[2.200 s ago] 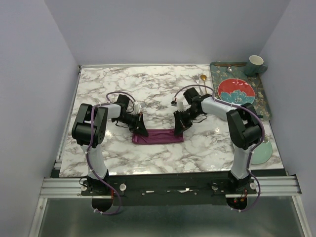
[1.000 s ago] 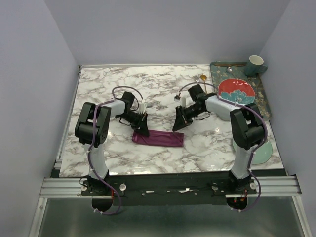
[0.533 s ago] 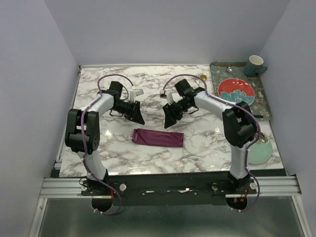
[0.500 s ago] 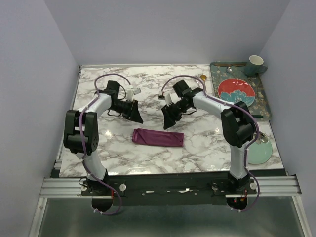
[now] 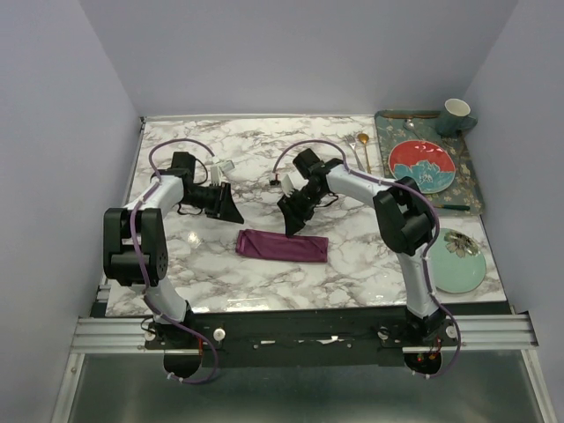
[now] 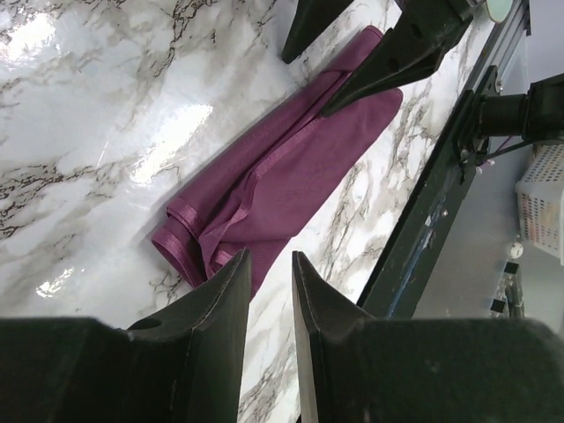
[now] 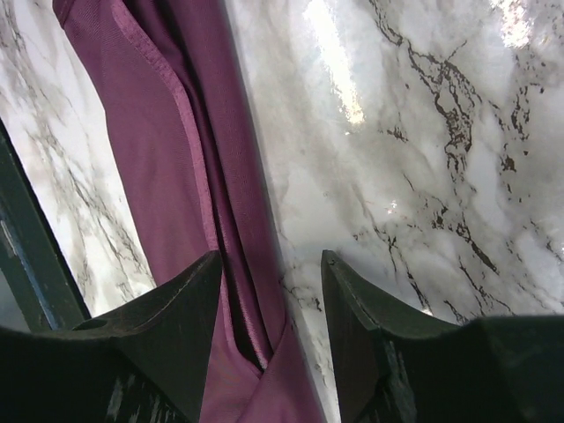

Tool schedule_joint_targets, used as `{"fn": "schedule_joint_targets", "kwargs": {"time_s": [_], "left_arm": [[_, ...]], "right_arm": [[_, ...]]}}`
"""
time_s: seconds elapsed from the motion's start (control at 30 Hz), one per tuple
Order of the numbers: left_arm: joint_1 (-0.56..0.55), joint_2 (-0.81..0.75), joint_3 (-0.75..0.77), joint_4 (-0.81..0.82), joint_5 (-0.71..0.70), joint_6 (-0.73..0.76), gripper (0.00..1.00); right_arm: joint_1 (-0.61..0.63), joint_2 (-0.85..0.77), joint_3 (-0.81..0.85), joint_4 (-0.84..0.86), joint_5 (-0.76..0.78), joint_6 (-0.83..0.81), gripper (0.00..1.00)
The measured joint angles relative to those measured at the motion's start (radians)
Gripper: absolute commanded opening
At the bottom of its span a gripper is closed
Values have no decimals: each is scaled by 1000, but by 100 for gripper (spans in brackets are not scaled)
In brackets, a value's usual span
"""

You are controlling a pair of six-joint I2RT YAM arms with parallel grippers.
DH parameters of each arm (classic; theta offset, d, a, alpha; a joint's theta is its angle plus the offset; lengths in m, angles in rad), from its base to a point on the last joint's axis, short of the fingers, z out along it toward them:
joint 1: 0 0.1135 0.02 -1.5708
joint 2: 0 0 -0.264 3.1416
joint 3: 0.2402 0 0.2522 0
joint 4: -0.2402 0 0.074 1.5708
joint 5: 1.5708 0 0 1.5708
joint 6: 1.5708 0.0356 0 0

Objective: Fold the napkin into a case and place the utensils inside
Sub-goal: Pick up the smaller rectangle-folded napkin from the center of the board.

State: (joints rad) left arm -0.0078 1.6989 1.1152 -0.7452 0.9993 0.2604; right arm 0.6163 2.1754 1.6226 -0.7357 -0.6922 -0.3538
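The plum-purple napkin [image 5: 282, 245] lies folded into a narrow long strip on the marble table; it also shows in the left wrist view [image 6: 291, 167] and the right wrist view [image 7: 181, 150]. My left gripper [image 5: 232, 214] hovers up and to the left of the strip's left end, open a little with nothing between its fingers [image 6: 270, 256]. My right gripper [image 5: 290, 226] hangs just above the strip's far edge, open and empty [image 7: 271, 257]. A gold spoon [image 5: 363, 150] and a silver fork [image 5: 351, 141] lie at the table's far right.
A dark patterned tray [image 5: 470, 185] at the right carries a red plate [image 5: 421, 164] and a teal mug [image 5: 456, 115]. A pale green plate [image 5: 458, 260] sits near the right front edge. The metal frame rail [image 5: 300, 330] runs along the near edge.
Both grippers have opened and drawn back towards the far left, and the left one has lifted. The folded strip stays where it was.
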Motion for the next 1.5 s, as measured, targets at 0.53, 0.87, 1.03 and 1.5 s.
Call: {"fn": "schedule_joint_targets", "kwargs": {"time_s": [0.53, 0.87, 1.03, 1.5], "left_arm": [[0, -6, 0, 14, 0, -3, 36], [0, -6, 0, 19, 0, -3, 36], [0, -6, 0, 22, 0, -3, 36], [28, -6, 0, 29, 0, -5, 37]], "right_arm": [[0, 45, 39, -97, -86, -22, 45], [0, 58, 39, -109, -99, -14, 29], [0, 58, 42, -115, -104, -8, 1], [-2, 5, 61, -112, 44, -10, 1]]}}
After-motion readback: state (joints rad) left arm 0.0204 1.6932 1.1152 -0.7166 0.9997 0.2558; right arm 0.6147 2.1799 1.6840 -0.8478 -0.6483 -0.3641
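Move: The small folded napkin's middle is about 3 cm back from the right hand and 2 cm to its left, roughly 1 cm lower; its far long fold runs almost under the open fingers. Past it, the fork lies some 20 cm ahead of the right hand and 16 cm to its right, the spoon 20 cm ahead and 19 cm right. From the left hand, the napkin's middle is about 4 cm back, 12 cm right and 8 cm below. Back over the napkin, low and almost level, the right hand shifts about 2.5 cm, its wrist tilting some 10 degrees so the fingertips swing towards the base. The open fingers then shut on the far fold near mid-length and, keeping the pinch, go forward again about 2 cm, rising slightly and drifting right as the wrist untilts. ##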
